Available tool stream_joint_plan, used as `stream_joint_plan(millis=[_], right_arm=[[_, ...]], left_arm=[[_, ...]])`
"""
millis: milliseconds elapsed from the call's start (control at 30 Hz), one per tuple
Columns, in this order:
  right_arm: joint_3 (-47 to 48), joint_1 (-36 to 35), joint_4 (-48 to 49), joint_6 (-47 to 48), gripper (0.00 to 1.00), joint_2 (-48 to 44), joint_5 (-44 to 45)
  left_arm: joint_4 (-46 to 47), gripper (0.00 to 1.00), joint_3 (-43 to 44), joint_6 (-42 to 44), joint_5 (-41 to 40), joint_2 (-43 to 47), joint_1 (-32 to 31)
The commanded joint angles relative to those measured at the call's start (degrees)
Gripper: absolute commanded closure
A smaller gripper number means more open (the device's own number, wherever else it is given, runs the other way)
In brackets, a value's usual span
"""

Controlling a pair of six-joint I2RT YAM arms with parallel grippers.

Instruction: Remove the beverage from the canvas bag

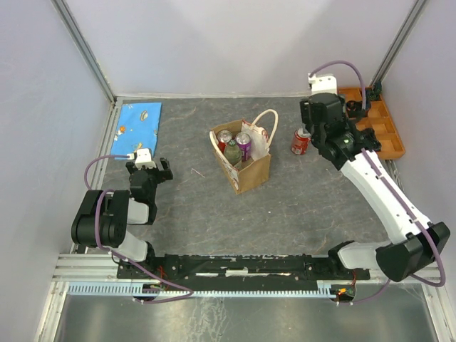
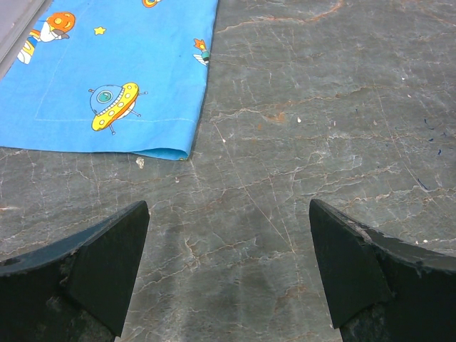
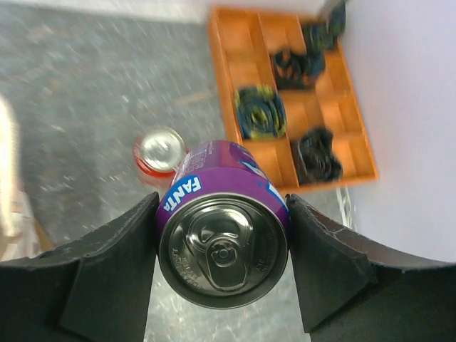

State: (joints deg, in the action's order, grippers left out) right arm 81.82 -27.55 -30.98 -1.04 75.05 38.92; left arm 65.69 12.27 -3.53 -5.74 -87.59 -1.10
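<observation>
The tan canvas bag stands open mid-table with cream handles. Inside it are a red can, a green bottle and a purple can. My right gripper is shut on another purple Fanta can, its jaws pressing both sides just under the rim. In the top view this gripper is right of the bag, and the wrist hides the held can. A red can stands on the table just beyond it. My left gripper is open over bare table, far left of the bag.
An orange compartment tray with dark coiled items sits at the far right by the wall. A blue patterned cloth lies flat at the back left, just ahead of the left gripper. Walls enclose the table on three sides.
</observation>
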Motion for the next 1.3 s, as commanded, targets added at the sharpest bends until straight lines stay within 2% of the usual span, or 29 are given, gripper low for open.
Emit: stream_joint_plan(millis=[0,267,667,1100,1167,1200,1267], right_arm=[[-6.4,6.6,2.2,-6.9,1.0,-3.6,-5.4],[-16.2,8.8,7.8,-11.3,1.0,-0.3,-11.9],[-20.5,10.7,14.7,-15.2,1.0,8.0,-16.9],[-18.4,11.5,9.5,-20.1,0.98,14.9,-19.0],[-18.1,11.5,8.6,-21.0,0.92,15.7,-19.5],[-17.9,11.5,8.3,-21.2,0.84,16.0,-19.9],[-17.6,11.6,7.8,-21.5,0.51,16.6,-20.5]], left_arm=[[2.0,0.01,1.1,2.5,-0.7,0.5,-0.2],[2.0,0.01,1.1,2.5,-0.7,0.6,-0.2],[1.9,0.01,1.1,2.5,-0.6,0.5,-0.2],[1.9,0.01,1.1,2.5,-0.6,0.6,-0.2],[2.0,0.01,1.1,2.5,-0.7,0.6,-0.3],[2.0,0.01,1.1,2.5,-0.7,0.6,-0.3],[2.0,0.01,1.1,2.5,-0.7,0.6,-0.2]])
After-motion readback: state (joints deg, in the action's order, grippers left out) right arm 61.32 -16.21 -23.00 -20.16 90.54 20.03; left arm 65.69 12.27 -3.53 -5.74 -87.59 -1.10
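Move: The right hand holds the purple Fanta can high up; the bare patch of table it is taken to lies almost straight below, about 32 cm down, 1 cm ahead and 1 cm right. The red cola can stands some 10 cm ahead and 26 cm down, the orange tray about 21 cm ahead and 26 cm right, the canvas bag about 5 cm ahead and 22 cm left. From the idle left hand, that patch is roughly 59 cm right, level ahead, 7 cm below. Down some 24 cm, quickly at first and easing off near the table, the right hand brings the Fanta can in just short of the red cola can. It bows about 4 cm to the right early on and mostly comes back, while the wrist tips the fingertips down about 25 degrees and raises its left side some 15. The fingers keep their grip. ##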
